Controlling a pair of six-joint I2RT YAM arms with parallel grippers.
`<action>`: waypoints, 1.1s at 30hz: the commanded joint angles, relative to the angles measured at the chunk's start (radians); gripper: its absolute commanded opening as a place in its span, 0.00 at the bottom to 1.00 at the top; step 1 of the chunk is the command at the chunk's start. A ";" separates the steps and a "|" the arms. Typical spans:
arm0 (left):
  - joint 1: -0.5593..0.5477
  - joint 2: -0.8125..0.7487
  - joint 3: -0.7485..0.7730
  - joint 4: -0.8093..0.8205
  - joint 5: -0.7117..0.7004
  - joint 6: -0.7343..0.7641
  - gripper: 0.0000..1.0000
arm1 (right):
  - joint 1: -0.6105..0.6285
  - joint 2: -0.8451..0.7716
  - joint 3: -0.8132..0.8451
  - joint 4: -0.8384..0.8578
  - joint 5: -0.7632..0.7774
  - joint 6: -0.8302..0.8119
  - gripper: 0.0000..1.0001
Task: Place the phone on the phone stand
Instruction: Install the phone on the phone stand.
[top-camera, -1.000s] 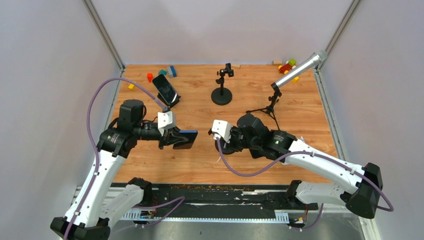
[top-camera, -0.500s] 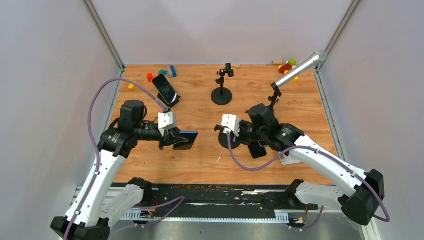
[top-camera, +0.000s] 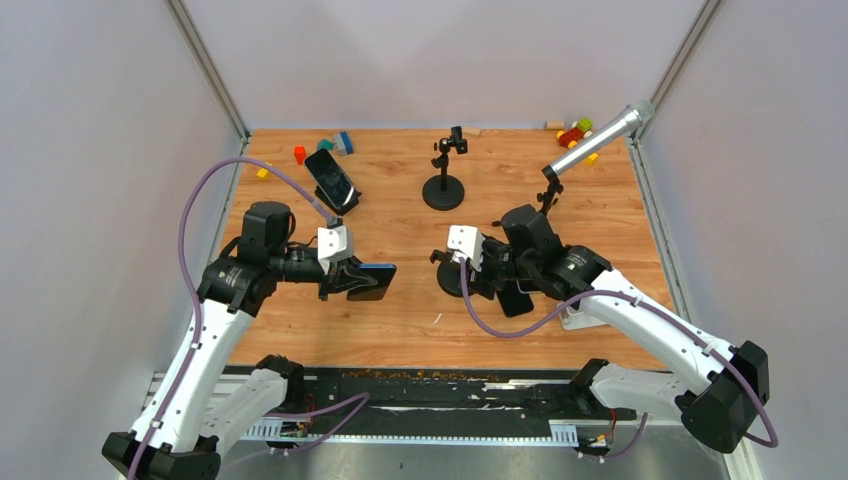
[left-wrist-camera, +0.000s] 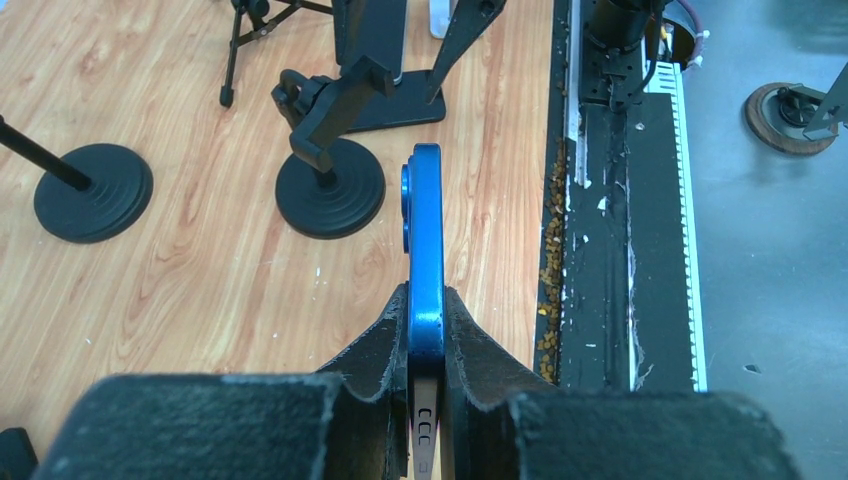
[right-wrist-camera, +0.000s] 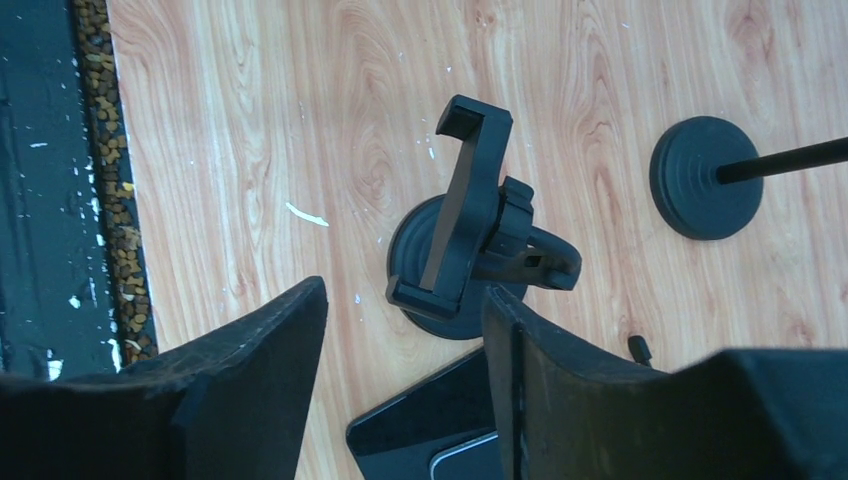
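A blue phone (top-camera: 372, 280) hangs above the left-centre of the table, held by one end and seen edge-on as the phone (left-wrist-camera: 425, 220). My left gripper (top-camera: 345, 280) is shut on it, as the left gripper (left-wrist-camera: 426, 292) shows, with both pads pressed on its faces. The phone stand (top-camera: 448, 283) is black, with a round base and an empty clamp cradle. It stands to the phone's right as the stand (left-wrist-camera: 330, 170), with a gap between them. My right gripper (top-camera: 440, 272) hovers over that stand (right-wrist-camera: 465, 220). That right gripper (right-wrist-camera: 405, 292) is open and holds nothing.
A second phone rests on a slab stand (top-camera: 333, 180) at the back left. A pole stand (top-camera: 443, 190) and a microphone on a tripod (top-camera: 600, 140) lie behind. Another flat stand (right-wrist-camera: 440, 430) sits under my right wrist. Toy blocks (top-camera: 575, 132) line the far edge.
My right arm has shifted right and slightly away, and its jaws have spread wider over the stand. The left arm and blue phone have not moved.
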 joint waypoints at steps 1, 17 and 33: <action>0.002 -0.015 0.008 0.051 0.049 0.022 0.00 | 0.001 -0.013 0.027 0.040 -0.037 0.075 0.60; 0.002 -0.038 -0.004 0.053 0.047 0.015 0.00 | 0.014 0.055 0.054 0.095 0.051 0.136 0.36; 0.002 -0.041 -0.006 0.053 0.058 0.023 0.00 | 0.015 0.112 0.129 0.093 -0.187 0.007 0.00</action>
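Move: The clamp's near jaw on the phone stand sits just beyond the open right fingers: about 1 cm ahead, 1 cm left and 1 cm down. The stand's round base is roughly 1 cm ahead, 3 cm left and 13 cm below; a flat black phone lies 10 cm right, 1 cm back and 14 cm below. A pole stand is some 20 cm ahead, 4 cm left and 8 cm lower. From the left hand, that jaw is about 5 cm ahead, 19 cm right and 7 cm below. The right fingers pinch the near jaw of the stand's clamp, closing to about half their starting gap after the hand eases roughly 1 cm each forward, left and down with a slight roll of some 5 degrees. Keeping that pinch, the hand then draws the jaw about 1 cm further left, towards the phone held in the left hand. ##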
